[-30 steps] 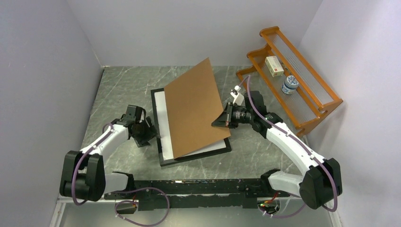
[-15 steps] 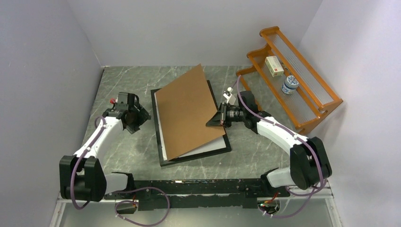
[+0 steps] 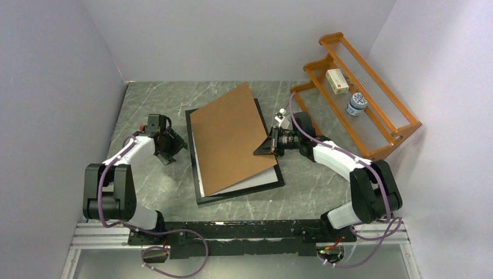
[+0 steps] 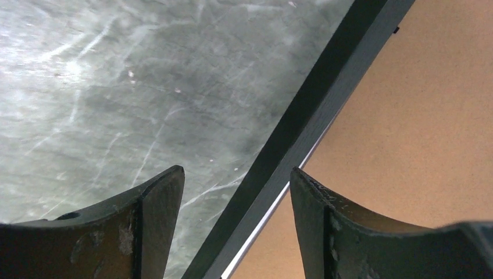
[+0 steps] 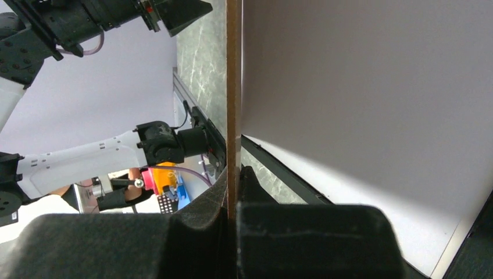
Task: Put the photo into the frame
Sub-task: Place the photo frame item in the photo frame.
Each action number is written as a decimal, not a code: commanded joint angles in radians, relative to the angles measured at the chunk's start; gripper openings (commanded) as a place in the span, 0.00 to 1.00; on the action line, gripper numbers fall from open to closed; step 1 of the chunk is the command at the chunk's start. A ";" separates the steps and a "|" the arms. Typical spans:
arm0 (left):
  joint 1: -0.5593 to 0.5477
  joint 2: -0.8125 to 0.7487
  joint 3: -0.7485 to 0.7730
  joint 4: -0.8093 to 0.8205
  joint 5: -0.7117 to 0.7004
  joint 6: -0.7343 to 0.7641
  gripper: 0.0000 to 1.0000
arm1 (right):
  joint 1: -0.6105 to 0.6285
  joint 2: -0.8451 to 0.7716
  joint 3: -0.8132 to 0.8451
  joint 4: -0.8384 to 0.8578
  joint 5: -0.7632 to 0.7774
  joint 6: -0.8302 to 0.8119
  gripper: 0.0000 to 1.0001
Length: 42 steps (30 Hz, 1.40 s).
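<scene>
The black frame (image 3: 241, 193) lies flat on the marble table, with a white sheet (image 3: 253, 181) showing inside it. The photo's print is hidden. A brown backing board (image 3: 229, 136) slants over the frame, its right edge raised. My right gripper (image 3: 263, 149) is shut on that raised edge; in the right wrist view the board's edge (image 5: 234, 87) runs straight up from between the fingers of the right gripper (image 5: 232, 174). My left gripper (image 3: 176, 146) stands open at the frame's left side. The left wrist view shows the left gripper (image 4: 235, 171) straddling the frame's black bar (image 4: 325, 81), empty.
An orange wooden rack (image 3: 383, 136) stands at the back right, holding a small box (image 3: 337, 81) and a blue-and-white jar (image 3: 356, 104). Grey walls close in the table on the left, back and right.
The right gripper has lowered the brown board flatter over the frame and shifted it left. The left gripper has drawn back up and left from the frame's near-left edge, staying open.
</scene>
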 commanded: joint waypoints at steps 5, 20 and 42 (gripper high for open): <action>0.006 -0.001 -0.111 0.154 0.175 0.008 0.71 | -0.001 0.014 -0.064 0.175 0.058 -0.054 0.00; 0.012 -0.120 -0.198 0.197 0.249 0.018 0.74 | 0.010 0.113 -0.116 0.225 0.010 -0.068 0.20; 0.031 -0.064 -0.207 0.259 0.356 0.052 0.75 | 0.072 0.202 -0.075 0.255 0.002 -0.013 0.35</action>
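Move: The right hand pinches the brown board by its raised right edge, the board's middle lying about 14 cm to its left and 4 cm farther out, some 6 cm lower. The frame is below: its middle about 13 cm to the right hand's left, 1 cm ahead and 13 cm down, its right bar about 3 cm to that hand's right. From the open left hand, the frame's left bar is about 5 cm to the right, level with it and 4 cm below. The right hand lowers the board's raised right edge some 7 cm towards the frame, its fingers opening part-way about a third of the way through and ending apart on either side of that edge, while it eases a little back and left at the finish. The left hand, fingers staying wide, goes about 4 cm right and a bit back to the frame's left bar, dipping first and then rising slightly as it rolls left side down and turns clockwise, until its fingers straddle the bar, the outer one touching its outside. ##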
